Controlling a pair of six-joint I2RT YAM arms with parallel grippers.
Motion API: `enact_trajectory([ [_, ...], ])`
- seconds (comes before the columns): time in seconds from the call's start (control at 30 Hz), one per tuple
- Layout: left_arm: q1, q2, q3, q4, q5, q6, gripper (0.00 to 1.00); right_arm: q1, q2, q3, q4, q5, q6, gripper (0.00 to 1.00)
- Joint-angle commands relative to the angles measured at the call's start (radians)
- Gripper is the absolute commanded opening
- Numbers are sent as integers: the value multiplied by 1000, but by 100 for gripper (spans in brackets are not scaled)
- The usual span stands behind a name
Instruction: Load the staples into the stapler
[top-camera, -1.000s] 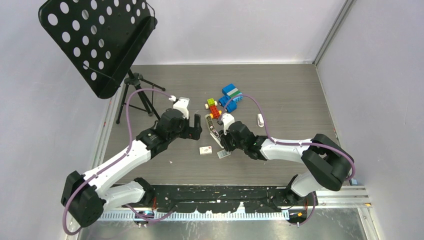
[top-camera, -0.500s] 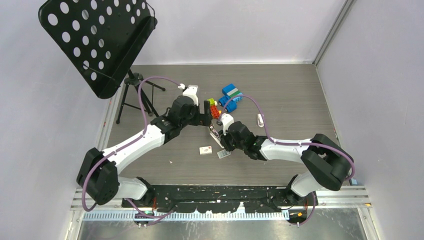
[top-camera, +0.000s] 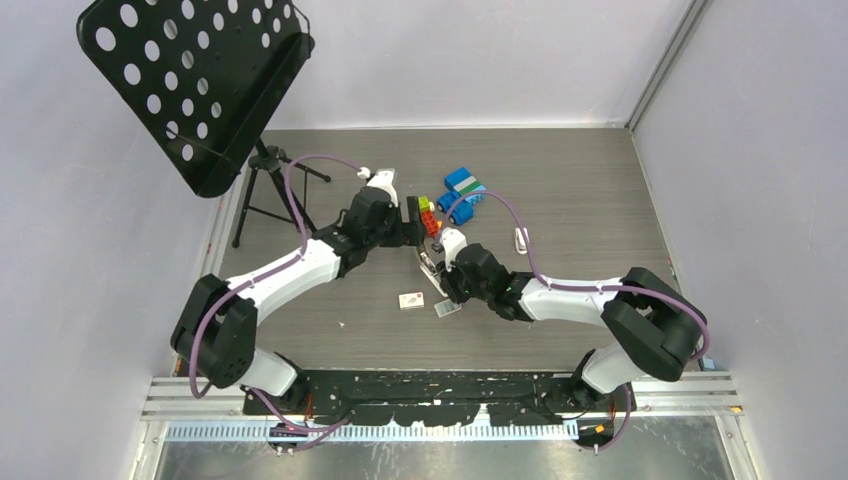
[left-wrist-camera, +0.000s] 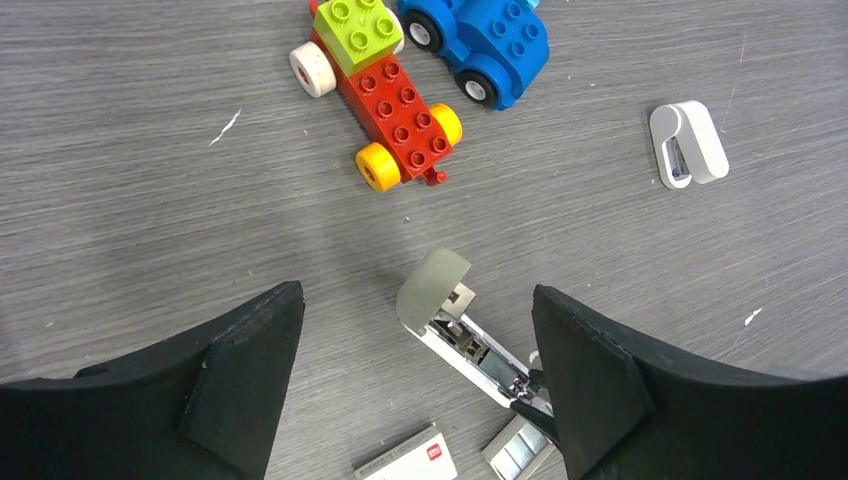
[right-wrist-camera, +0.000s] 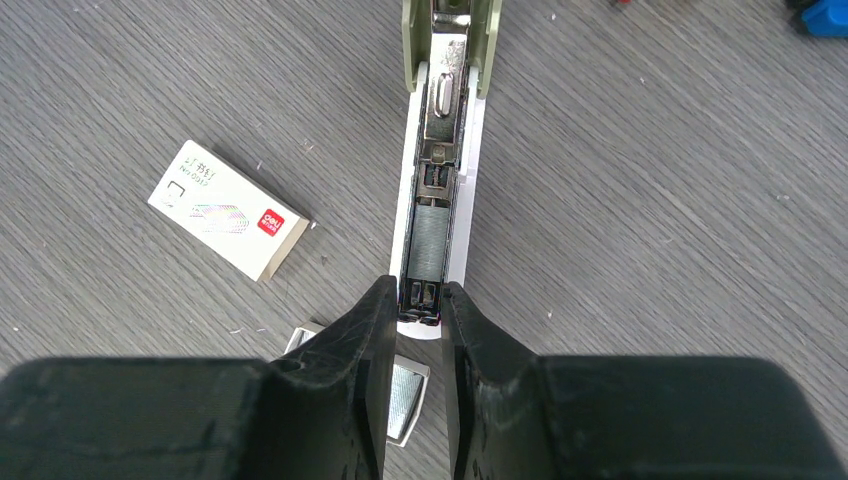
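Note:
The stapler (right-wrist-camera: 437, 120) lies open on the table, its grey-beige top flipped up at the far end. It also shows in the top view (top-camera: 429, 266) and the left wrist view (left-wrist-camera: 470, 340). A grey strip of staples (right-wrist-camera: 430, 235) sits in its metal channel. My right gripper (right-wrist-camera: 418, 290) is shut on the near end of that channel, also seen from the top (top-camera: 447, 290). My left gripper (left-wrist-camera: 417, 293) is wide open and empty, held above the stapler's far end (top-camera: 412, 222).
A small open tray of silvery strips (right-wrist-camera: 405, 395) lies under my right fingers. A whitish box with a pinkish label (right-wrist-camera: 228, 210) lies left of it. A red-green toy car (left-wrist-camera: 375, 85), a blue toy car (left-wrist-camera: 480, 40) and a white claw piece (left-wrist-camera: 685, 143) lie beyond. A music stand (top-camera: 190, 80) stands far left.
My left arm has reached further away and to the right, ending over the stapler's far end. My right gripper has stayed on the stapler.

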Motion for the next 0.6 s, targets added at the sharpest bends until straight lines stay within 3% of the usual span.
enact_trajectory([
  [0.0,13,27,41,81,33,-41,85,11,1,6,33,0,-17,26],
  [0.2,22,84,65,103,64,-54,73,12,2,4,32,3,-20,24],
  [0.43,23,80,47,95,127,-58,43,12,-3,2,36,3,-21,23],
  [0.57,21,54,23,84,166,-53,34,12,-3,1,40,2,-21,23],
])
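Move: The stapler's raised handle is just below the left hand, roughly 2 cm to its right and 3 cm down, level with it fore and aft. About 10 cm lower than this hand are the red toy car some 9 cm ahead and 5 right, the staple box 10 cm back and 1 right, and the staple tray 13 back and 9 right. For the right hand, on the stapler's front end, the handle is about 9 cm ahead, 8 left and 6 up. The left hand eases about 2.5 cm to the right and down onto the stapler's raised handle, creeping a little forward before drawing slightly back, while its wrist tips some 5 degrees and its already closing fingers narrow from nearly wide open to about a third, one on either side of the handle. The right hand stays in place, its fingers keeping hold of the stapler's front end to steady it against the left hand's approach. ##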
